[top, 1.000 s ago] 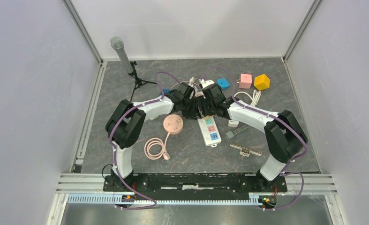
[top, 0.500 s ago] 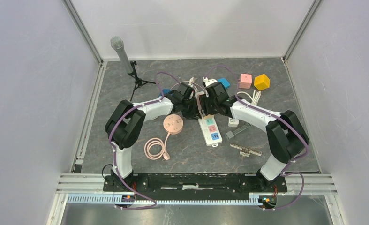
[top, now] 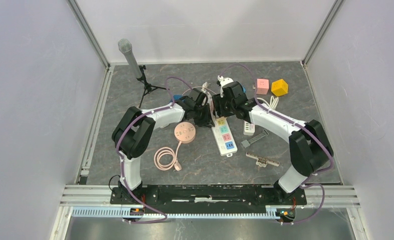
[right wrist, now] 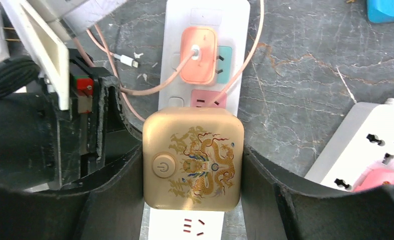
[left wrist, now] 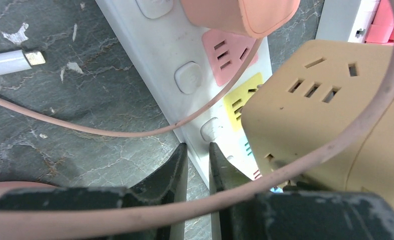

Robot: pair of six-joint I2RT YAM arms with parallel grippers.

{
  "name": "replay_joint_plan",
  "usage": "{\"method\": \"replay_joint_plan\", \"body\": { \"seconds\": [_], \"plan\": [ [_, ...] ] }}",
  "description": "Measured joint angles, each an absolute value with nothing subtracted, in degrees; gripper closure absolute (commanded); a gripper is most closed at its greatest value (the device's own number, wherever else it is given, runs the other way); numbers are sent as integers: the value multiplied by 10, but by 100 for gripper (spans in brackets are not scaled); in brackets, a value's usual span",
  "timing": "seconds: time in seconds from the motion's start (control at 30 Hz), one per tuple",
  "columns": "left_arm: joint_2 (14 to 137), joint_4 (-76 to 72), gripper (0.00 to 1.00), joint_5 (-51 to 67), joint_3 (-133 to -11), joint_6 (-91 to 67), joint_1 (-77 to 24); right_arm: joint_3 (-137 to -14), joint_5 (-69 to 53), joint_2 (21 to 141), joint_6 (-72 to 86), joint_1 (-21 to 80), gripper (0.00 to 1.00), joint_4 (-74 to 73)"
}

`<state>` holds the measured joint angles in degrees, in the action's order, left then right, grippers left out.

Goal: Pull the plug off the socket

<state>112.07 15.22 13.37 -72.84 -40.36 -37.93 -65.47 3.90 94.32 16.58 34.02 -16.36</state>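
Observation:
The plug is a gold cube with a dragon print (right wrist: 193,159). My right gripper (right wrist: 192,172) is shut on its two sides and holds it just above the white power strip (right wrist: 207,20). In the left wrist view the cube (left wrist: 325,110) hangs clear of the strip (left wrist: 159,45), with the yellow socket bare beneath it. My left gripper (left wrist: 198,162) is shut on the strip's long edge. In the top view both grippers, left (top: 205,118) and right (top: 222,111), meet over the strip (top: 226,140).
A pink plug (right wrist: 197,55) with a pink cable stays in the strip's far socket. A second white strip (right wrist: 365,145) lies to the right. A pink cable reel (top: 184,131), a microphone stand (top: 130,57), a pink cube (top: 262,86) and a yellow cube (top: 279,87) surround the work.
My right gripper has moved up and toward the far side with the gold cube, uncovering the strip's yellow socket. My left gripper has stayed on the strip.

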Motion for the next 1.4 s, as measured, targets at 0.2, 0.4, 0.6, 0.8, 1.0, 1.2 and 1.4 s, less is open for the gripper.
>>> {"method": "replay_joint_plan", "body": {
  "seconds": [0.2,0.4,0.6,0.8,1.0,1.2,1.4],
  "plan": [
    [1121,153,75,135,-728,-404,-378,-655,36,942,168,344,100,-156],
    [1118,159,72,132,-731,-400,-378,-661,60,936,154,329,100,-182],
    [1078,209,59,75,-712,-372,-381,-663,81,901,149,276,100,-192],
    [1006,220,45,61,-673,-359,-380,-669,98,891,167,246,100,-192],
    [940,187,32,66,-638,-354,-380,-684,90,909,182,227,100,-187],
    [905,148,23,85,-613,-352,-380,-727,40,977,180,204,92,-170],
    [854,96,10,128,-569,-341,-380,-744,-46,1039,170,166,75,-155]
  ]
}}
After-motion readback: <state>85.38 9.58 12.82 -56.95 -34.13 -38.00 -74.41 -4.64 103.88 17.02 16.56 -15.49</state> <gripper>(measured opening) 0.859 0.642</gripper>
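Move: Between the right hand's fingers the tan plug is already clear of the white socket strip, with the yellow socket about 7 cm below and 2 cm right. The bare spot aimed for is some 9 cm ahead, 8 right, 9 below; the blue plug is 17 ahead and 10 right, the small white strip 2 ahead and 15 right. From the left hand, the white socket strip's middle is level, 4 cm right, 2 below. Keeping its grip on the tan plug, the right hand swings it about 8 cm right off the strip, rising some 4 cm and turning about 15 degrees clockwise, then goes about 5 cm farther forward while sinking towards bare table. The left hand comes off the white strip's left edge and slips left, then rises about 10 cm and draws slightly back, fingers spreading wide. ##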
